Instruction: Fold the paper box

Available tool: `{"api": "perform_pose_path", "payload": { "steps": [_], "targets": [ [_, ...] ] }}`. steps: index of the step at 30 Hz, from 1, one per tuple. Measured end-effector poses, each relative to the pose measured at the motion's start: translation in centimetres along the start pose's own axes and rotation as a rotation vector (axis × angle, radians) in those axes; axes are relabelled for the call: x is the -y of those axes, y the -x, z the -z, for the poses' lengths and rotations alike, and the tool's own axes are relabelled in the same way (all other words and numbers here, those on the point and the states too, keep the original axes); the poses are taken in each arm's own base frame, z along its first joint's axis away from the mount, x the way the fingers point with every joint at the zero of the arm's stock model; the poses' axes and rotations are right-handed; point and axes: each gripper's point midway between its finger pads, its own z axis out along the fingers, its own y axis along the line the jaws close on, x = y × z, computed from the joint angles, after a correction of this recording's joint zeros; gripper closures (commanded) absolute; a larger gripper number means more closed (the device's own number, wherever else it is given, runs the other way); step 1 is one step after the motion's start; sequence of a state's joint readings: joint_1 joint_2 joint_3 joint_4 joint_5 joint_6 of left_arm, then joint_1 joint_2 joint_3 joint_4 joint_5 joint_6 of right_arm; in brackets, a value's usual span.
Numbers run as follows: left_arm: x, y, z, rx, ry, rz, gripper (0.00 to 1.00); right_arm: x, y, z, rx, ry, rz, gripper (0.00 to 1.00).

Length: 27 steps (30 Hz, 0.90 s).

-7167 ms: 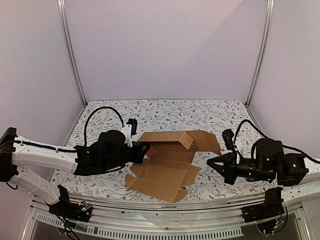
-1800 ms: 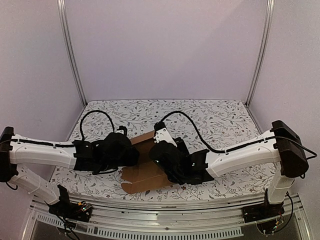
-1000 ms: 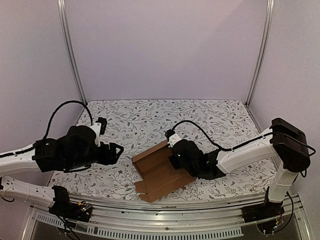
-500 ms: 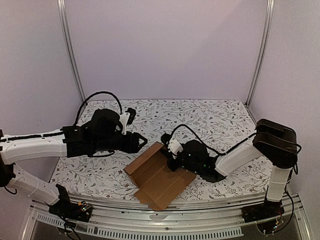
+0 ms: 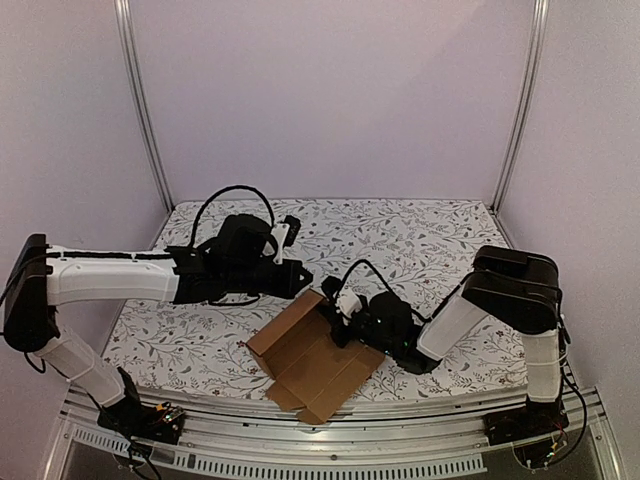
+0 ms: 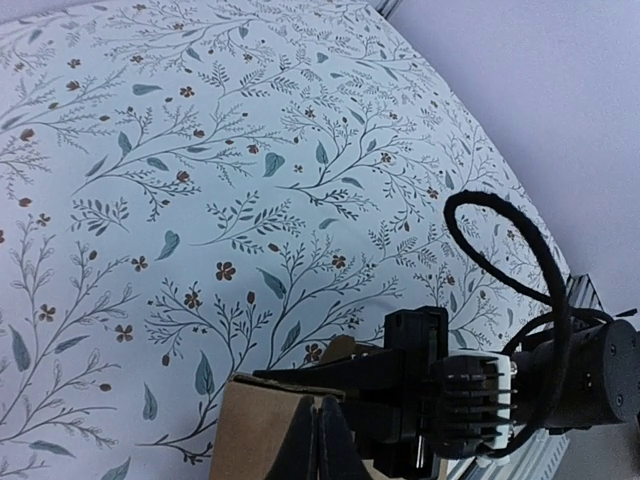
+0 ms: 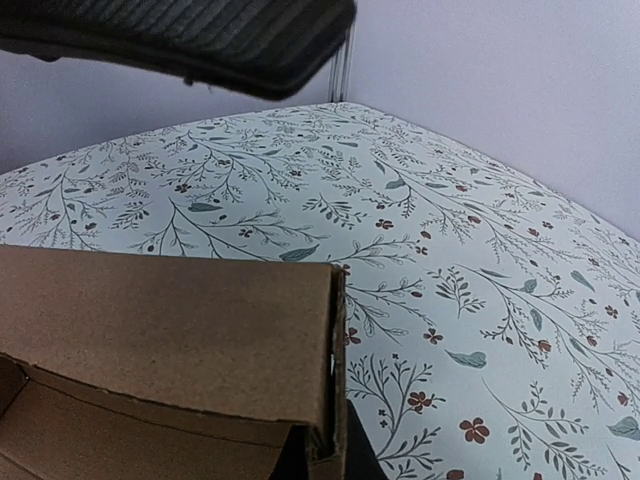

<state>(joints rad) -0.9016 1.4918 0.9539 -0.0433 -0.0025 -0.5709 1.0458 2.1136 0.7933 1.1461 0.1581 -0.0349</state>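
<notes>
The paper box [image 5: 305,355] is a brown cardboard sheet, partly folded, with raised walls, lying near the table's front edge. My right gripper [image 5: 336,318] is at its right wall, shut on the upright cardboard edge [image 7: 160,320], which runs down between its two fingers [image 7: 352,452]. My left gripper [image 5: 303,279] reaches in from the left to the box's far corner. Its fingers [image 6: 300,440] are pressed together in front of the cardboard panel [image 6: 255,430], and nothing shows between them. In the left wrist view the right gripper [image 6: 440,400] sits just behind that panel.
The table [image 5: 420,240] has a floral cloth, with pale walls and metal posts [image 5: 520,100] around it. A metal rail [image 5: 350,410] runs along the near edge, close to the box. The left arm [image 7: 200,40] hangs dark over the right wrist view.
My left arm has shifted a little to the box's far corner and its jaws are shut, as before. The right arm has moved in and down to the box and the box has turned slightly.
</notes>
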Motion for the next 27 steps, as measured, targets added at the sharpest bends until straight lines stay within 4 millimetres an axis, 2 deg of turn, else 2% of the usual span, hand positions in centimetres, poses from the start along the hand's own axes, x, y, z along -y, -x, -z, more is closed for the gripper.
{"api": "perform_pose_path", "payload": {
  "steps": [8,23,27],
  "targets": [
    [0.3,-1.0,-2.3,-0.019,-0.045,0.038,1.00,0.2,0.8,0.0,0.050,-0.009,-0.020,1.00],
    [-1.4,-4.2,-4.3,-0.074,-0.003,0.067,1.00,0.7,-1.9,-0.3,0.017,-0.042,-0.079,1.00],
    [-1.3,-4.1,-4.7,-0.062,-0.006,0.066,1.00,0.7,-2.0,-0.3,0.027,-0.044,-0.090,0.93]
  ]
}}
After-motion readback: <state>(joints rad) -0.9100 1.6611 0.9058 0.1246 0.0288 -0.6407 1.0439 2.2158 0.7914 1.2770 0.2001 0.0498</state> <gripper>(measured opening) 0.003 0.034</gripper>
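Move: The box's far right corner, where the top flap ends, is about 6 cm below the left hand and 2 cm to its right, level with it in reach. The right hand already pinches that corner, whose top is about 3 cm above its fingers, 1 cm ahead and 1 cm left. From the left hand, the top flap's other end lies some 12 cm back, 12 cm left and 7 cm down; the near flap is about 20 cm back, 1 cm left and 14 cm lower. The box's pinched far corner stays in the right fingers, which rise barely a centimetre and then lower it to some 2 cm below its start. Onto that end of the top flap comes the left hand, fingers already shut and kept so, sinking about 6 cm and edging nearly 2 cm right early on, with its tips tilting slightly further down; it arrives close on the flap beside the right fingers. ##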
